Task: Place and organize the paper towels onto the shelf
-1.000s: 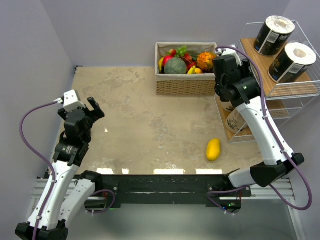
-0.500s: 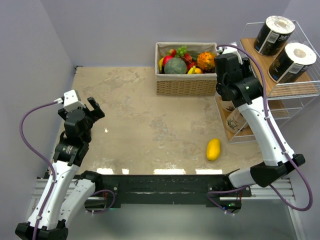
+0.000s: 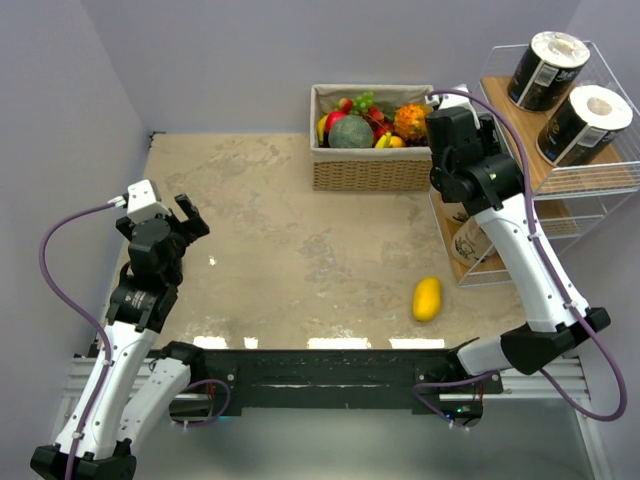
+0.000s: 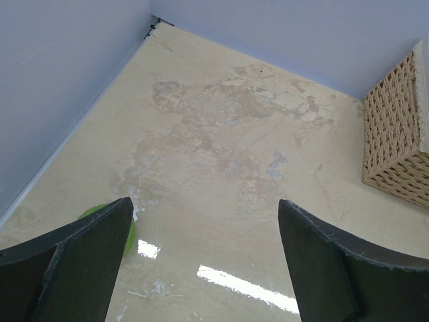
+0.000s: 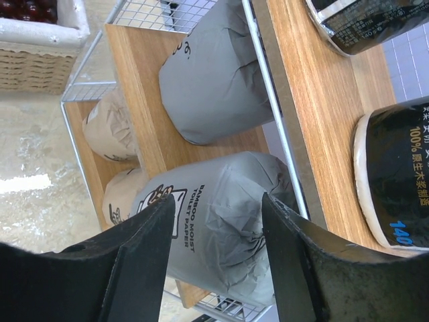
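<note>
The shelf [image 3: 600,180] stands at the right. Two black paper towels [image 3: 545,70] [image 3: 585,125] stand on its top board. In the right wrist view two grey rolls lie on the middle board, one near [image 5: 221,235] and one farther [image 5: 214,87]. Two tan rolls [image 5: 114,124] [image 5: 120,198] lie on the bottom board, and one also shows in the top view [image 3: 468,240]. My right gripper [image 5: 218,208] is open, its fingers just over the near grey roll. My left gripper [image 4: 204,215] is open and empty above the table at the left [image 3: 190,215].
A wicker fruit basket [image 3: 365,165] stands at the back, just left of the shelf. A yellow mango [image 3: 427,298] lies on the table in front of the shelf. A green thing [image 4: 133,236] shows behind my left finger. Walls close the left and back.
My right wrist has shifted very slightly at the shelf. The left arm has not moved.
</note>
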Motion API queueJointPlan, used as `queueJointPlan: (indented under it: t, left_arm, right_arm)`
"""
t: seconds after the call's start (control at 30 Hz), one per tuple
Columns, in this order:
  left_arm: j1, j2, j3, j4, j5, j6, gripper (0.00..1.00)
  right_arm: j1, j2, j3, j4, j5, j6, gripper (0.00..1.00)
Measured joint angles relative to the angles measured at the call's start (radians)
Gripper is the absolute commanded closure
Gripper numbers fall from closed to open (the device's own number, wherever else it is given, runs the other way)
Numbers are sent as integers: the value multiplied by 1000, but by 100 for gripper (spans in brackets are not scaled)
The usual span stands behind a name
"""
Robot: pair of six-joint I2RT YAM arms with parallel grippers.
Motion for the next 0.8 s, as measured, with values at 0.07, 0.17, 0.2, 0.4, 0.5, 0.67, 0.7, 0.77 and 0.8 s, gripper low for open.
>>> queueJointPlan:
  t: [0.07,0.17,0.2,0.4,0.5,0.67,0.7,0.77,0.8]
  left_arm:
    - [0,0,0,0,0,0,5]
    - [0,0,0,0,0,0,5]
    - [0,0,0,0,0,0,5]
    - [0,0,0,0,0,0,5]
    - [0,2,0,0,0,0,5]
    - [0,2,0,0,0,0,5]
    - [0,2,0,0,0,0,5]
    - [0,2,0,0,0,0,5]
    - [0,2,0,0,0,0,5]
  right_arm:
    - [4,2,5,0,1,-1,41]
    - [11,9,13,0,1,-2,41]
    - [14,11,15,0,1,-2,41]
    - [37,20,20,0,2,-3,46]
    - [52,24,24,-1,5,-3,55]
    - [66,30,16,-14,-20,10,76]
    - [67,30,7,-21,-29,19,77]
    - [67,29,-17,-30,-47,32,79]
    - [67,30,-34,-39,-52,42,79]
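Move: The near grey paper pack on the middle shelf lies about 3 cm ahead of the right hand, 6 cm to its right and 8 cm below. Its far grey twin sits some 13 cm beyond that pack, at its height; the near brown pack lies a shelf lower, roughly 24 cm below the hand and 4 cm right, level with it. From the left hand, the near grey pack is about 65 cm right, 8 cm ahead and 4 cm higher. Draw the right gripper some 3 cm to the left, outward from the shelf and clear of the board above, holding its height at first. As that leftward move ends, drop it about 3 cm in front of the near grey pack, tip the fingers slightly down, and bring them from half open to nearly shut without gripping anything. ##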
